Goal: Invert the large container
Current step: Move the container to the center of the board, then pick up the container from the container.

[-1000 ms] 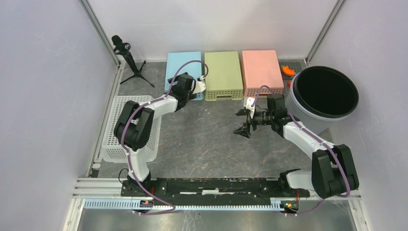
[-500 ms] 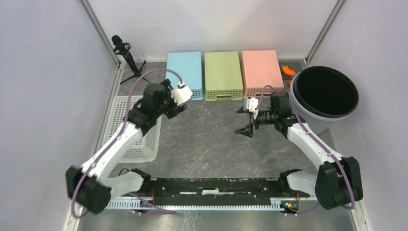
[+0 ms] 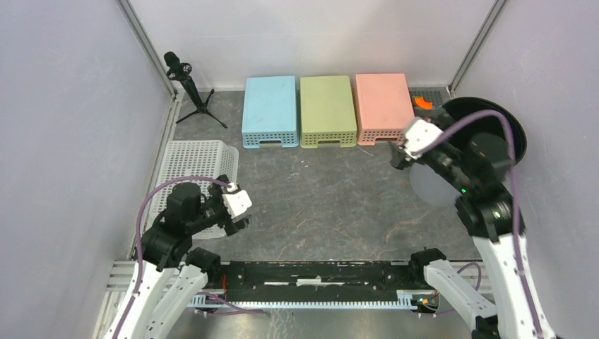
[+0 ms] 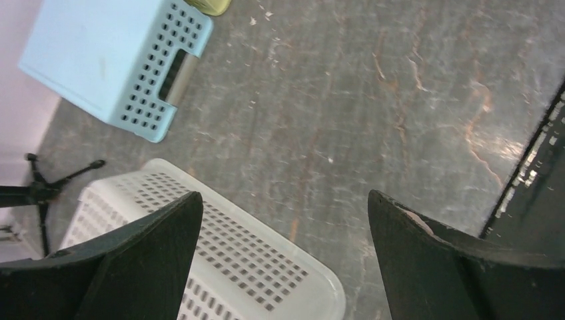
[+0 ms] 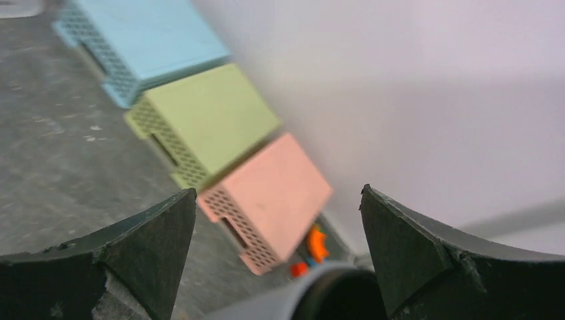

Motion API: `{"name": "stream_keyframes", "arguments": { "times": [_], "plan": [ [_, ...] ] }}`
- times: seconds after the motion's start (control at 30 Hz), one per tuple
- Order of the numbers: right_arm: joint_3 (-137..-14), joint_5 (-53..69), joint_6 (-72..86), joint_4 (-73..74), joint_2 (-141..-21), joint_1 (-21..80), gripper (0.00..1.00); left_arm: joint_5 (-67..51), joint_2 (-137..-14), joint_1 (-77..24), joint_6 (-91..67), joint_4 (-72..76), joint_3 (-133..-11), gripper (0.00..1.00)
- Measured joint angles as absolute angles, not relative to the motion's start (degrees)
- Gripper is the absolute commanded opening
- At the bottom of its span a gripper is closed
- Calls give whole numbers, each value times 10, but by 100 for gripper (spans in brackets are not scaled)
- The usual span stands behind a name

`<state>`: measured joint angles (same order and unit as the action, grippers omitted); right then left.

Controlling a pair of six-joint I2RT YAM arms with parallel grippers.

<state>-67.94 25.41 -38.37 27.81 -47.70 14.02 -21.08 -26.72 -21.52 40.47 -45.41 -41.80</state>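
The large container [image 3: 510,131] is a round grey tub with a black inside, standing mouth up at the right edge of the table. My right arm is raised in front of it and hides much of it. The right gripper [image 3: 398,156] hovers open at the tub's near-left side, holding nothing. In the right wrist view the tub's rim [image 5: 331,291] lies low between the open fingers [image 5: 160,240]. My left gripper [image 3: 239,220] is open and empty, low at the near left over the corner of the white basket [image 4: 233,257].
Three upturned perforated boxes line the back wall: blue [image 3: 269,109], green [image 3: 327,109] and pink [image 3: 382,106]. A small orange item [image 3: 422,103] lies behind the tub. The white basket [image 3: 191,162] lies at the left, and a black tripod [image 3: 188,83] stands in the back left corner.
The left arm pulled back from the blue box to the near left, over the white basket. The right arm rose from mid-table and swung right, towards the tub. Both grippers stayed open.
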Motion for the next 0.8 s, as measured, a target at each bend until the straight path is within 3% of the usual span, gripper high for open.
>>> {"name": "stream_keyframes", "arguments": {
  "times": [0.1, 0.3, 0.8],
  "plan": [
    [-712, 150, -375, 305, -418, 140, 98, -248, -231, -198, 403, -469, -385, 100],
    [-766, -22, -375, 343, -418, 140, 98, -283, -206, -185, 398, -472, -347, 100],
    [-821, -110, -384, 484, -546, 137, 98, -307, -169, -183, 388, -461, -298, 100]
  ]
}}
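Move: Some 23 cm to the right of the right hand and 6 cm ahead stands the large container, its middle roughly 24 cm below the hand. The salmon basket is about 23 cm ahead and 4 cm right, with the green basket beyond its left side, 23 cm ahead and 14 cm left; both lie far below. From the left hand the container is some 15 cm ahead, 64 cm right and 6 cm lower. Swinging right about 11 cm towards the container, the right hand rises roughly 6 cm over the first part, then sinks back to its starting height near the rim. Meanwhile it turns some 35 degrees clockwise and its fingertips tip down a little; the gripper stays wide open. The empty left hand settles down and slightly back. ##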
